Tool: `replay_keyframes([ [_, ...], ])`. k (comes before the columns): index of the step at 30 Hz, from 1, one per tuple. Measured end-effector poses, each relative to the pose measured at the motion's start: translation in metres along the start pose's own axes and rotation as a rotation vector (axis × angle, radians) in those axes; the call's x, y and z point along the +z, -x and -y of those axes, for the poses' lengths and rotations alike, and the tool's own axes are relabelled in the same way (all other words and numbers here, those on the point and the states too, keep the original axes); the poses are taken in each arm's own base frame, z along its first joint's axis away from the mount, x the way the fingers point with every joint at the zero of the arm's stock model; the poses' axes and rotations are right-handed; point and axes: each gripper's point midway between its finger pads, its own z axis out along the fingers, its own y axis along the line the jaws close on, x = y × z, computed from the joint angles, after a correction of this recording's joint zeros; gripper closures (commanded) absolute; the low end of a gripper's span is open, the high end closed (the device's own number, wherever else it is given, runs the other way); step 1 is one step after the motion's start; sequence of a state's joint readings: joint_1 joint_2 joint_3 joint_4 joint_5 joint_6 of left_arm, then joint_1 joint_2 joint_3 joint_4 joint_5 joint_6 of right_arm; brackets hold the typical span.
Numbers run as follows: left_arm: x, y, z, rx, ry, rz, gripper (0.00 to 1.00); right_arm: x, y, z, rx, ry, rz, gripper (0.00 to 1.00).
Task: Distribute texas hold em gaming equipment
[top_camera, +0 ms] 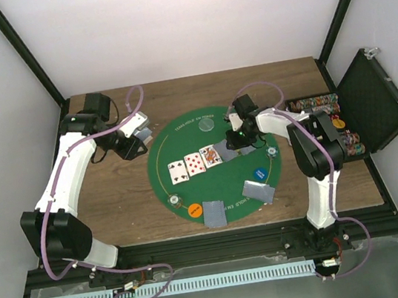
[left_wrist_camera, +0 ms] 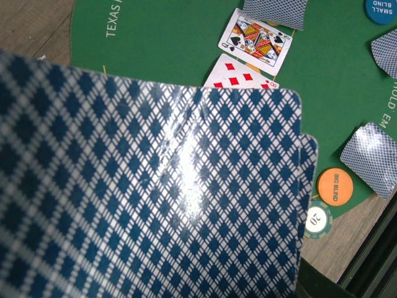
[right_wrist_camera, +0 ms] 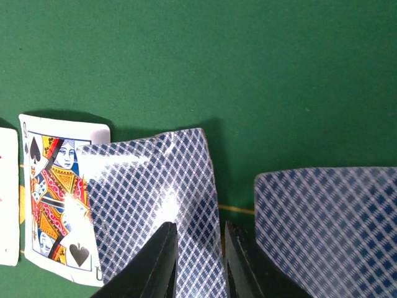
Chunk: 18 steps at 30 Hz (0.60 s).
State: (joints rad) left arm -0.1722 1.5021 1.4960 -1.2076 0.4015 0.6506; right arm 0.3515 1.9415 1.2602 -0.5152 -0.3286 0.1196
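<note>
My left gripper (top_camera: 138, 139) is off the mat's left edge and shut on a deck of blue-and-white diamond-backed cards (left_wrist_camera: 155, 186); the deck hides its fingers. My right gripper (right_wrist_camera: 200, 239) hovers over a curled face-down card (right_wrist_camera: 180, 186) with its jaws slightly apart. The left finger (right_wrist_camera: 162, 261) is over the card and the card's right edge lies in the gap. That card overlaps the queen of spades (right_wrist_camera: 56, 186). Three face-up cards (top_camera: 195, 162) lie in a row on the mat. The orange disc (top_camera: 195, 210), blue disc (top_camera: 262, 173) and clear disc (top_camera: 208, 126) sit on the mat.
The round green mat (top_camera: 183, 140) lies mid-table. Face-down cards lie near its front (top_camera: 214, 213) and front right (top_camera: 259, 191), and another beside my right fingers (right_wrist_camera: 329, 230). A green "20" chip (left_wrist_camera: 317, 218) sits by the orange disc. An open black case (top_camera: 371, 97) with chip rows (top_camera: 316, 105) stands at right.
</note>
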Motion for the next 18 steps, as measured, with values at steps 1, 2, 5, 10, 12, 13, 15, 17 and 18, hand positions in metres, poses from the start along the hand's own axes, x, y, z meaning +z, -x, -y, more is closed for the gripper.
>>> replay_keyframes([
  [1, 0.0000, 0.0000, 0.0001, 0.000, 0.000, 0.000, 0.58, 0.0018, -0.0004, -0.0009, -0.009, -0.004, -0.004, 0.81],
  [2, 0.0000, 0.0000, 0.0000, 0.000, 0.000, 0.000, 0.58, 0.0035, -0.0010, -0.0021, -0.019, -0.007, -0.007, 0.82],
  [5, 0.0000, 0.0000, 0.0002, 0.001, 0.000, 0.000, 0.58, 0.0054, -0.0025, -0.0054, -0.038, -0.015, -0.012, 0.84],
  [10, 0.0000, -0.0001, 0.0001, 0.000, 0.000, 0.000, 0.58, 0.0055, -0.0028, -0.0053, -0.033, -0.025, -0.009, 0.92],
  [12, 0.0000, -0.0001, 0.0001, 0.000, 0.000, 0.000, 0.58, 0.0048, -0.0031, -0.0049, -0.025, -0.028, -0.005, 0.96],
  [13, 0.0000, 0.0000, 0.0002, 0.001, 0.000, 0.000, 0.58, 0.0043, -0.0038, -0.0049, -0.022, -0.028, -0.005, 0.98],
  [15, 0.0000, -0.0001, 0.0001, 0.000, 0.000, 0.000, 0.58, 0.0029, -0.0048, -0.0049, -0.016, -0.030, -0.003, 0.99],
  [17, 0.0000, 0.0000, 0.0001, 0.000, -0.001, 0.000, 0.58, 0.0010, -0.0042, -0.0052, -0.012, -0.032, 0.002, 0.99],
  [18, 0.0000, -0.0001, 0.0001, 0.000, 0.000, 0.000, 0.58, -0.0002, -0.0037, -0.0052, -0.013, -0.034, 0.006, 0.99],
])
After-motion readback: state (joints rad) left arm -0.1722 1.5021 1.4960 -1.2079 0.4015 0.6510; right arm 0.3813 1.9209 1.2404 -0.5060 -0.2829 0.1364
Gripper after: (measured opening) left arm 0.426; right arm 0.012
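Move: The right hand is low over the right edge of the fourth, face-down card, whose middle is about 2 cm to its left, roughly 1 cm below and level fore and aft. The queen lies some 7 cm left and 2 cm back, the fifth, face-down card about 6 cm right and 1 cm farther out. From the deck-holding left hand, the fourth card is roughly 28 cm right, 5 cm ahead and 20 cm below. Staying within about 1 cm of its place, the right hand shuts its fingers, pinching the fourth card's right edge. ##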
